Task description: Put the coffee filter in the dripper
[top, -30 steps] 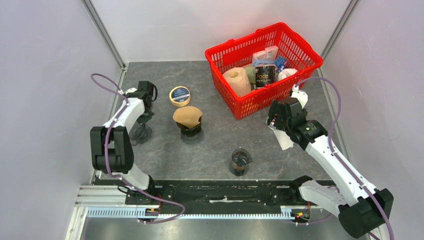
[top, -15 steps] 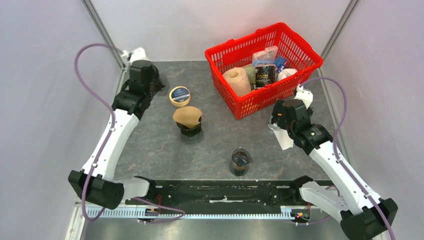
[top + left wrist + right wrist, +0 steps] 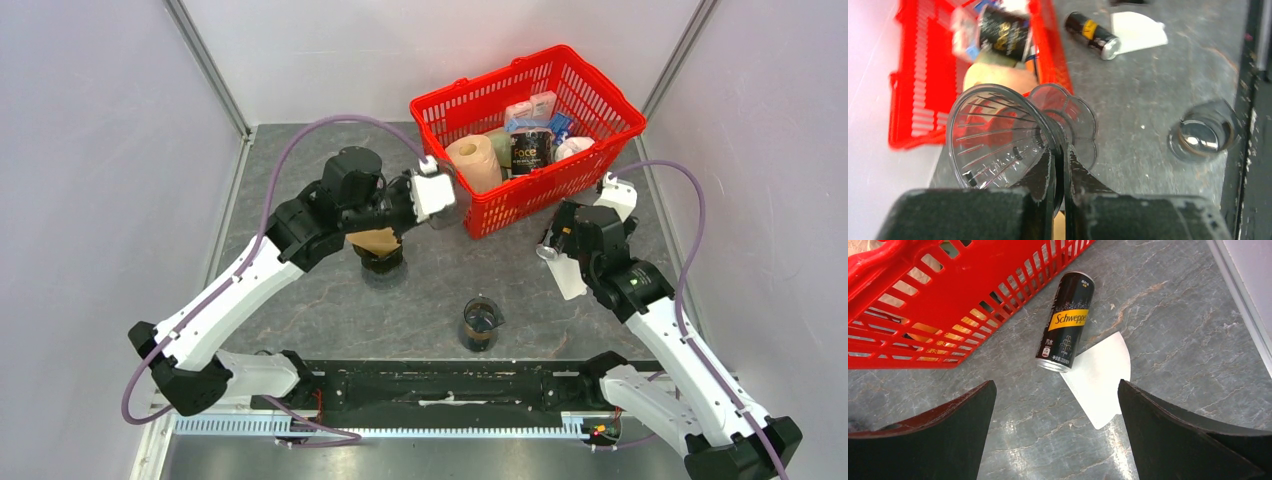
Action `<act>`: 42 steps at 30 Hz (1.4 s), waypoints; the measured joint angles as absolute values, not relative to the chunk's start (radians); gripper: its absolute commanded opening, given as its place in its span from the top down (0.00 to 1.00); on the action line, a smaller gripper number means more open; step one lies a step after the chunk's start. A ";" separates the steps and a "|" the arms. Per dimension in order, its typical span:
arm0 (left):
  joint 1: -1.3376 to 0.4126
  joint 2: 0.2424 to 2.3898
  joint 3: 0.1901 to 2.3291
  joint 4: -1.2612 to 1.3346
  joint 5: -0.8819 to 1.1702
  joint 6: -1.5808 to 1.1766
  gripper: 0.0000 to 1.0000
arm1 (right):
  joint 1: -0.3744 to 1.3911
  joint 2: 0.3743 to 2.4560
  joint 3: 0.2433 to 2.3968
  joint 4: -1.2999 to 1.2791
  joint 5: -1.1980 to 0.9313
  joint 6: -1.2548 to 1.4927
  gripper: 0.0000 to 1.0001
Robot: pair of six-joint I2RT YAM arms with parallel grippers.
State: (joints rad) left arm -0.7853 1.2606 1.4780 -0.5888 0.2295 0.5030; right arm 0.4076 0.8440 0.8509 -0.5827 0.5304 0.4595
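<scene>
The clear plastic dripper (image 3: 998,135) hangs tilted on its side above the table, its ribbed cone facing the red basket. My left gripper (image 3: 1058,150) is shut on the dripper's rim; from above, that gripper (image 3: 432,195) sits just left of the basket. A white coffee filter (image 3: 1100,377) lies flat on the grey table, touching the lower end of a black Schweppes can (image 3: 1065,322). My right gripper (image 3: 1057,385) hovers open above the filter's near edge, with nothing between its fingers. In the top view the filter (image 3: 567,277) shows just below that gripper (image 3: 560,240).
A red basket (image 3: 430,105) of groceries stands at the back right. A brown filter sits in a black holder (image 3: 378,245), partly under my left arm. A glass beaker (image 3: 480,323) stands near the front middle. Grey walls close in both sides.
My left arm has swung from the far left back corner to the centre, up to the basket's left side. My right gripper has drifted slightly right, still open.
</scene>
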 measured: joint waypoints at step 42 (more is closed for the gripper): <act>-1.354 1.293 1.256 -0.668 0.105 0.780 0.98 | 0.408 0.794 0.840 -0.616 0.734 0.445 0.01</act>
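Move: The left hand holds the clear dripper and is bound for the glass server, about 15 cm back, 11 cm to its right and 30 cm below. The dark dripper with the brown coffee filter in it stands some 5 cm ahead and 12 cm left, about 28 cm below; the red basket's middle lies roughly 31 cm ahead, 25 cm right, also far below. From the empty right hand, the server is about 15 cm back, 25 cm left and 16 cm below. Keeping its pinch on the rim of the clear dripper, the left hand draws back some 17 cm and about 7 cm to the right, away from the basket towards the glass server, sinking about 12 cm mostly midway and then easing off, while the wrist swings some 35 degrees clockwise and tips its right side down about 25 degrees to bring the dripper's base over the server. The right hand, open and empty, slips about 4 cm to the right above the can and the white filter, turning slightly clockwise. ##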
